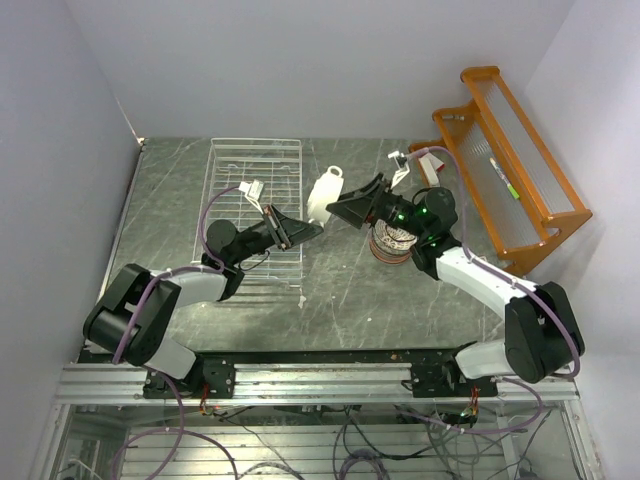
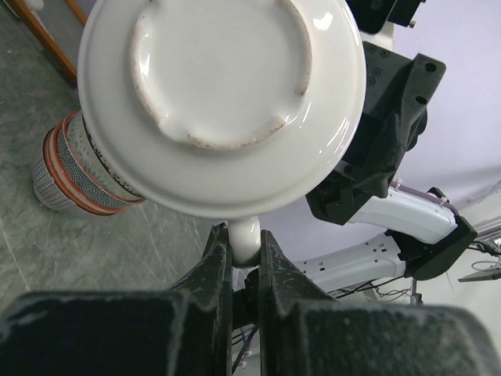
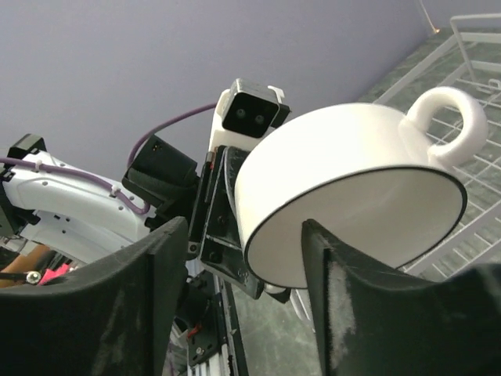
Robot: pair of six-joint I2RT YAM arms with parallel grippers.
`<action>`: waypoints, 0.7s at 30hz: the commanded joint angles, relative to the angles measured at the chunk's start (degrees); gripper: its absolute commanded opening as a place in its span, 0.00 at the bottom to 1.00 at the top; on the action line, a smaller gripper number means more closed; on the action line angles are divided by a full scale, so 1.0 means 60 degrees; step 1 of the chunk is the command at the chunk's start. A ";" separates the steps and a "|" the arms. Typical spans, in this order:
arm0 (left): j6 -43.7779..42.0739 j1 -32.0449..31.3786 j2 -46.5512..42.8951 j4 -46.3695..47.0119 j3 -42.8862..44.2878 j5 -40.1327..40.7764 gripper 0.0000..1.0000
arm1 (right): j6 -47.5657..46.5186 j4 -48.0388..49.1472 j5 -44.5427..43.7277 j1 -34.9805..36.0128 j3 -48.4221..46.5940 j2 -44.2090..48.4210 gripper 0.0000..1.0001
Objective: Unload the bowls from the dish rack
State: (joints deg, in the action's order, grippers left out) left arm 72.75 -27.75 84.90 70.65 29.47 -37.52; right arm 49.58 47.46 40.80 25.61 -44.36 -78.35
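A cream bowl (image 1: 325, 195) hangs in the air between the two arms, just right of the dish rack (image 1: 255, 180). My left gripper (image 1: 312, 229) is shut on a small white handle at its rim (image 2: 244, 235); the bowl's underside (image 2: 219, 102) fills the left wrist view. My right gripper (image 1: 338, 207) is open and straddles the rim near my left gripper. One finger (image 3: 352, 313) is inside the bowl (image 3: 352, 180), the other finger (image 3: 133, 313) stands outside, apart from the wall. A ring handle (image 3: 446, 117) sticks out at the bowl's far side. A stack of patterned bowls (image 1: 392, 243) (image 2: 70, 172) stands on the table under the right arm.
The white wire dish rack (image 3: 470, 70) lies at the back left of the dark table. An orange wooden shelf (image 1: 510, 160) stands at the back right, close behind the right arm. Walls close in the table on three sides.
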 commanded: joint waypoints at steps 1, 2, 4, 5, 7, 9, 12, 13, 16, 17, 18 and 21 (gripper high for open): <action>0.0578 -0.0079 -0.0418 0.4703 0.0018 -0.0333 0.07 | 0.0219 0.0899 0.0120 0.0118 -0.0436 -0.0166 0.54; 0.0564 -0.0091 -0.0404 0.4697 -0.0004 -0.0318 0.07 | 0.0236 0.0938 0.0115 0.0139 -0.0464 -0.0226 0.52; 0.0560 -0.0114 -0.0336 0.4704 -0.0030 -0.0310 0.07 | 0.0325 0.1104 0.0150 0.0156 -0.0494 -0.0343 0.44; 0.0560 -0.0117 -0.0304 0.4717 -0.0032 -0.0301 0.07 | 0.0403 0.1220 0.0169 0.0156 -0.0490 -0.0413 0.39; 0.0532 -0.0143 -0.0272 0.4719 -0.0052 -0.0269 0.07 | 0.0588 0.1522 0.0195 0.0156 -0.0488 -0.0532 0.23; 0.0516 -0.0172 -0.0264 0.4719 -0.0034 -0.0279 0.07 | 0.0687 0.1651 0.0273 0.0156 -0.0509 -0.0652 0.04; 0.0535 -0.0180 -0.0264 0.4711 0.0006 -0.0317 0.07 | 0.0787 0.1830 0.0381 0.0160 -0.0520 -0.0782 0.00; 0.0555 -0.0180 -0.0253 0.4718 0.0009 -0.0336 0.07 | 0.0783 0.1853 0.0406 0.0157 -0.0525 -0.0810 0.00; 0.0566 -0.0180 -0.0249 0.4717 -0.0084 -0.0348 0.14 | 0.0545 0.1532 0.0434 0.0151 -0.0587 -0.0750 0.00; 0.0550 -0.0180 -0.0253 0.4718 -0.0141 -0.0329 0.22 | 0.0350 0.1250 0.0426 0.0163 -0.0672 -0.0711 0.00; 0.0526 -0.0180 -0.0250 0.4700 -0.0194 -0.0318 0.30 | 0.0110 0.0899 0.0426 0.0157 -0.0785 -0.0670 0.00; 0.0407 -0.0118 -0.0299 0.4704 -0.0499 -0.0194 0.57 | -0.0821 -0.0656 0.0316 0.0145 -0.1311 -0.0496 0.00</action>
State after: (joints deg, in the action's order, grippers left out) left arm 72.40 -28.32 84.73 72.29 28.14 -37.10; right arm 53.63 51.79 43.66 26.72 -47.33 -82.54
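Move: The white two-handled bowl is already held by its near handle in the left gripper; its middle is about 7 cm ahead of that hand, 1 cm to its right and 1 cm lower. From the open right gripper, which straddles the upper rim, that middle is roughly 2 cm ahead, 2 cm left and 5 cm below. The bowl stack stands some 14 cm right of the right hand, 1 cm ahead and 24 cm down; the dish rack lies about 19 cm left and 9 cm ahead of it, 26 cm down. Ease the right gripper about 1.5 cm left over the upper rim of the bowl, rising roughly 1 cm with a slight counter-clockwise turn, and shut its fingers to pinch the rim wall. Keep the left gripper in place on the near handle until the right has its grip, then open its fingers to let the handle go. ##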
